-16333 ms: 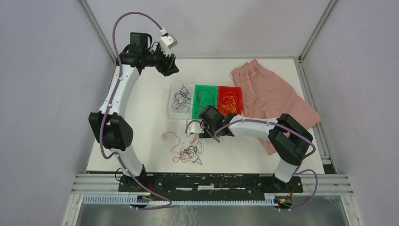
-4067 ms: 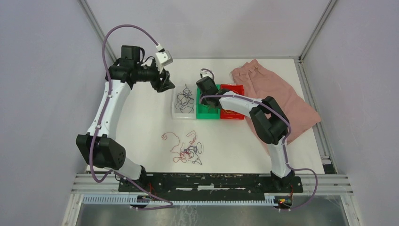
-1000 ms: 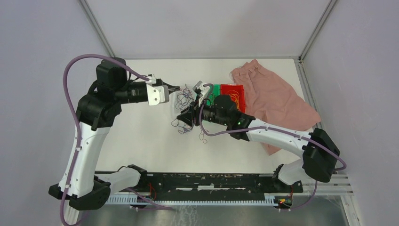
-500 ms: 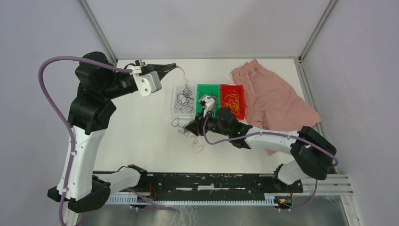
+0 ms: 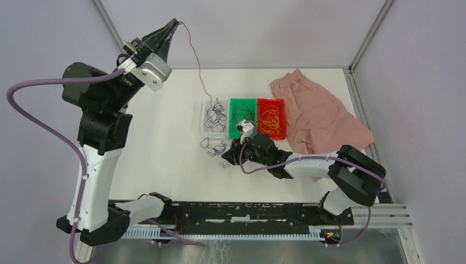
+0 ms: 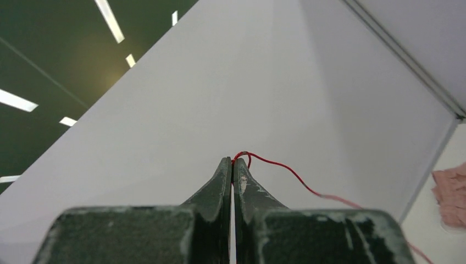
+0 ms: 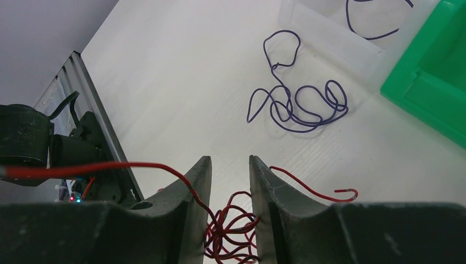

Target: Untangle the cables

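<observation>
My left gripper (image 5: 175, 22) is raised high at the back left, shut on the end of a thin red cable (image 5: 197, 60). In the left wrist view the strand (image 6: 286, 170) leaves the closed fingertips (image 6: 233, 160) to the right. It hangs down toward the trays. My right gripper (image 5: 225, 164) is low over the table. In the right wrist view its jaws (image 7: 229, 159) stand partly apart, holding a tangle of red cable (image 7: 233, 231) between them. A dark purple cable (image 7: 299, 107) lies loose on the table ahead of it (image 5: 214, 146).
Three small trays stand mid-table: a clear one (image 5: 202, 129) with purple strands, a green one (image 5: 243, 102) with dark strands, a red one (image 5: 271, 100) with orange-yellow strands. A pink cloth (image 5: 319, 110) lies at the back right. A frame post rises behind the left gripper.
The left gripper has climbed up and to the back left, drawing the red strand out long. The right gripper has slid nearer the front with the red tangle, leaving the purple cable behind.
</observation>
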### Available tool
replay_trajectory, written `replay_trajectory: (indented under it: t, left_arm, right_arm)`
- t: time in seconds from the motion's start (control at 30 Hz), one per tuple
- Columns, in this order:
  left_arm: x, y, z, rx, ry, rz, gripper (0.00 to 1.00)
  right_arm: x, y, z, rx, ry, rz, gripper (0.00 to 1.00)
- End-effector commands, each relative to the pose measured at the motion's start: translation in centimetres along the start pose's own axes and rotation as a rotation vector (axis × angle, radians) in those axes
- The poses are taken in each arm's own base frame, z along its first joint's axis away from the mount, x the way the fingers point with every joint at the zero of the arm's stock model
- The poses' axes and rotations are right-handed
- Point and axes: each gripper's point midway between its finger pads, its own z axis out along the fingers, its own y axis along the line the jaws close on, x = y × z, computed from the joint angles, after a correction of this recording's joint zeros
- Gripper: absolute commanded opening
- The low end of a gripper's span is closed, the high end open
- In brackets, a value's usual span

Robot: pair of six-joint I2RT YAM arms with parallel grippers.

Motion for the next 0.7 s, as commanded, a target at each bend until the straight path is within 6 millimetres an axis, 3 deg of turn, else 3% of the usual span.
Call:
replay_trajectory:
  t: [0.0,0.37,0.57,0.67]
  left_arm:
    - [-4.0,6.5,-0.8,-0.263,-0.097,0.062,0.03]
    - [-8.8,12.7,-2.5,-0.511,-0.213,0.200,0.03]
    - [-10.2,14.8,-2.8,-0.581,-0.234,0.259,0.03]
    - [-10.9,15.9,-2.7,-0.617,-0.242,0.276,0.03]
  right_arm:
    - [-0.5,0.3,0.3,-0.005,-0.055,0.022,0.37]
    - [1.3,0.1,0.5,0.009,-0.042,0.026,0.50]
    - [1.1,1.1,-0.3,-0.052,-0.110,-0.036,0.65]
    - [0.9,1.6,-1.0,-0.082,-0.142,-0.069,0.68]
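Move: The small red cable tangle hangs between and just under the right gripper's half-open fingers, about 3 cm below and 2 cm nearer the base. From that gripper the loose blue cable lies about 6 cm ahead, 5 cm left and 10 cm down. The clear bin's middle is some 16 cm ahead and 4 cm left; the green bin is equally far ahead but 6 cm right. From the raised left gripper the tangle is roughly 56 cm below, 5 cm back and 7 cm right. Keep the red cable pinched in the left fingertips and draw it on upward about 12 cm, drifting some 5 cm left and tipping the fingers up as you climb. Hold the right gripper low beside the tangle, spreading its fingers clearly wider around the red strands and easing back only 1–2 cm. ##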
